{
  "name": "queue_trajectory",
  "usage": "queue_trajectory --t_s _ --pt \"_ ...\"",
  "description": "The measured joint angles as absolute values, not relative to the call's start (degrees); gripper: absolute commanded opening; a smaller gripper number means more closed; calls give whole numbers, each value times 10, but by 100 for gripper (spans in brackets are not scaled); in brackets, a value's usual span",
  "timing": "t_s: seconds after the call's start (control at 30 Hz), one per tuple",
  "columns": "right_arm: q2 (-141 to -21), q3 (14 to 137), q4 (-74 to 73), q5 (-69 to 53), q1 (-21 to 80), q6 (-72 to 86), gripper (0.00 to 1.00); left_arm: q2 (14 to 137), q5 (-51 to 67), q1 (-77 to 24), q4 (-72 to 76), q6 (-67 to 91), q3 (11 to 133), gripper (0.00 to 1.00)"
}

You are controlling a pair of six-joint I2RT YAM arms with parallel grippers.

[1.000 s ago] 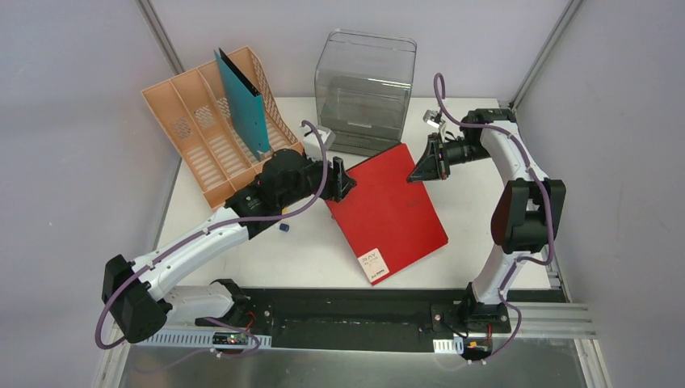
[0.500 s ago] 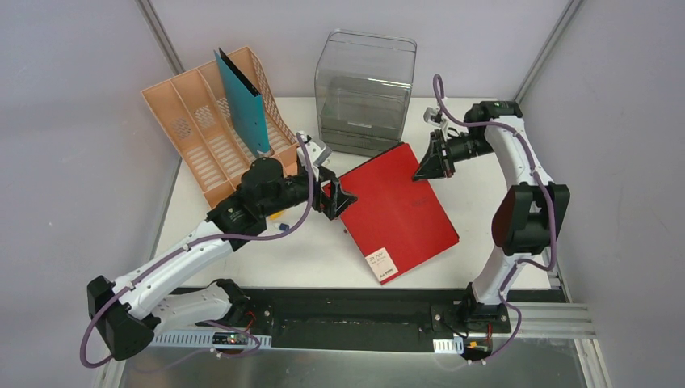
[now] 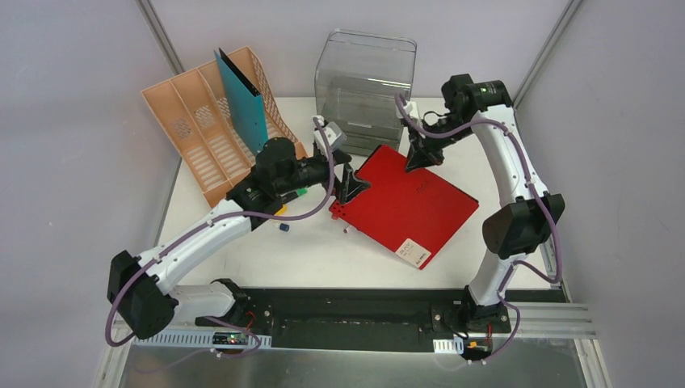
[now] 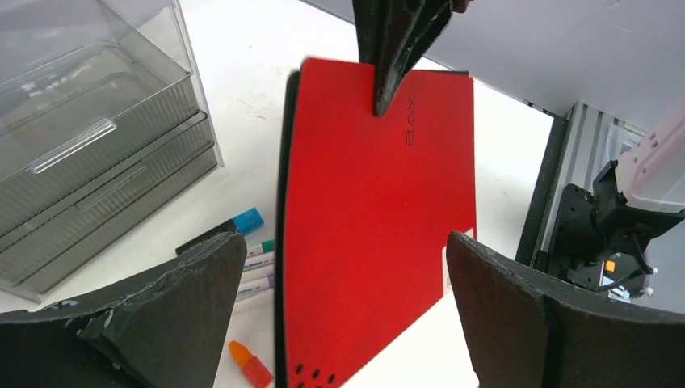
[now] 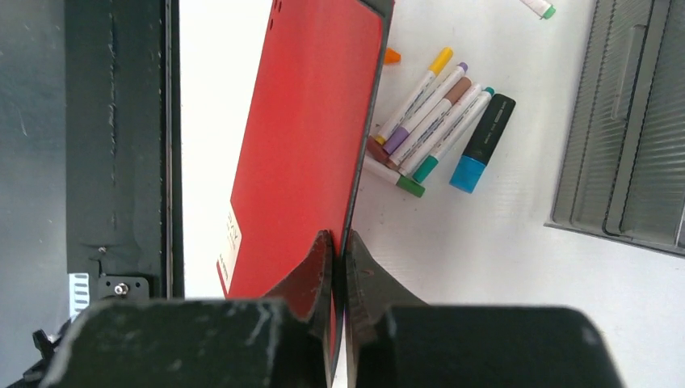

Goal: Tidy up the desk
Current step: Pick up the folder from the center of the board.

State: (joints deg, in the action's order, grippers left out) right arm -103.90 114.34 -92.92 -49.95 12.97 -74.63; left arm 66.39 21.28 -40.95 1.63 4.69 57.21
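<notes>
A red folder (image 3: pixel 408 206) is held tilted above the white desk (image 3: pixel 307 255), its far corner raised. My right gripper (image 3: pixel 418 158) is shut on that far edge; in the right wrist view its fingers (image 5: pixel 367 279) pinch the folder (image 5: pixel 307 137) edge between them. My left gripper (image 3: pixel 349 184) stands open at the folder's left corner. In the left wrist view the wide-apart gripper (image 4: pixel 343 267) frames the folder (image 4: pixel 376 218) without touching it, and the right gripper's fingers (image 4: pixel 396 48) show at the folder's top.
A peach file rack (image 3: pixel 218 129) holding a teal folder (image 3: pixel 242 101) stands at the back left. A clear grey drawer box (image 3: pixel 363 89) sits behind the red folder. Several markers (image 5: pixel 436 121) and an orange cap (image 4: pixel 250 365) lie left of the folder, a small blue cap (image 3: pixel 284 229) nearer.
My left gripper has opened wide and shifted to the folder's left corner. My right gripper has risen a little and turned, and the red folder has turned clockwise, its labelled end now further right.
</notes>
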Motion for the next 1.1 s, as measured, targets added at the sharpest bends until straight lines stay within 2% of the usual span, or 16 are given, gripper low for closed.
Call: queue_trajectory --t_s 0.33,0.53,0.6,0.77,0.87,1.0,1.07,1.1 --pt "-1039 1170 -920 -369 198 -761 0 783 353 -351 135 66 577 87" --pt "-1039 1170 -905 -346 212 -766 0 847 425 -348 195 79 581 79" --pt "-1039 1170 -905 -344 214 -766 0 859 438 -348 218 81 578 72" --pt "-1039 1169 -904 -339 217 -766 0 883 462 -348 267 81 572 43" --pt "-1039 1161 -904 -338 220 -766 0 910 486 -348 281 83 574 32" --pt "-1039 1149 -903 -338 222 -765 0 945 500 -348 286 85 575 2" --pt "-1038 1146 -899 -338 222 -763 0 951 504 -348 295 80 576 0" --pt "-1038 1145 -896 -338 221 -762 4 952 511 -348 297 77 576 0"
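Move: The red folder hangs from the right gripper's closed fingers; from the left hand its middle is about 10 cm to the right, level fore and aft and some 14 cm below. From the right hand that middle lies about 5 cm back, 1 cm left and 9 cm below. On the table, roughly 29 cm below the left hand, the pens lie some 11 cm ahead and 4 cm right, the orange marker about 5 cm ahead and 7 cm left. Bring the open left gripper down about 9 cm onto the red folder's upper edge near its left corner, easing forward at first and then right some 6 cm, turning clockwise about 20 degrees, and close the fingers to pinch that edge. Keep the right grip shut, tip its fingers about 15 degrees further down early on and sink a couple of centimetres. ##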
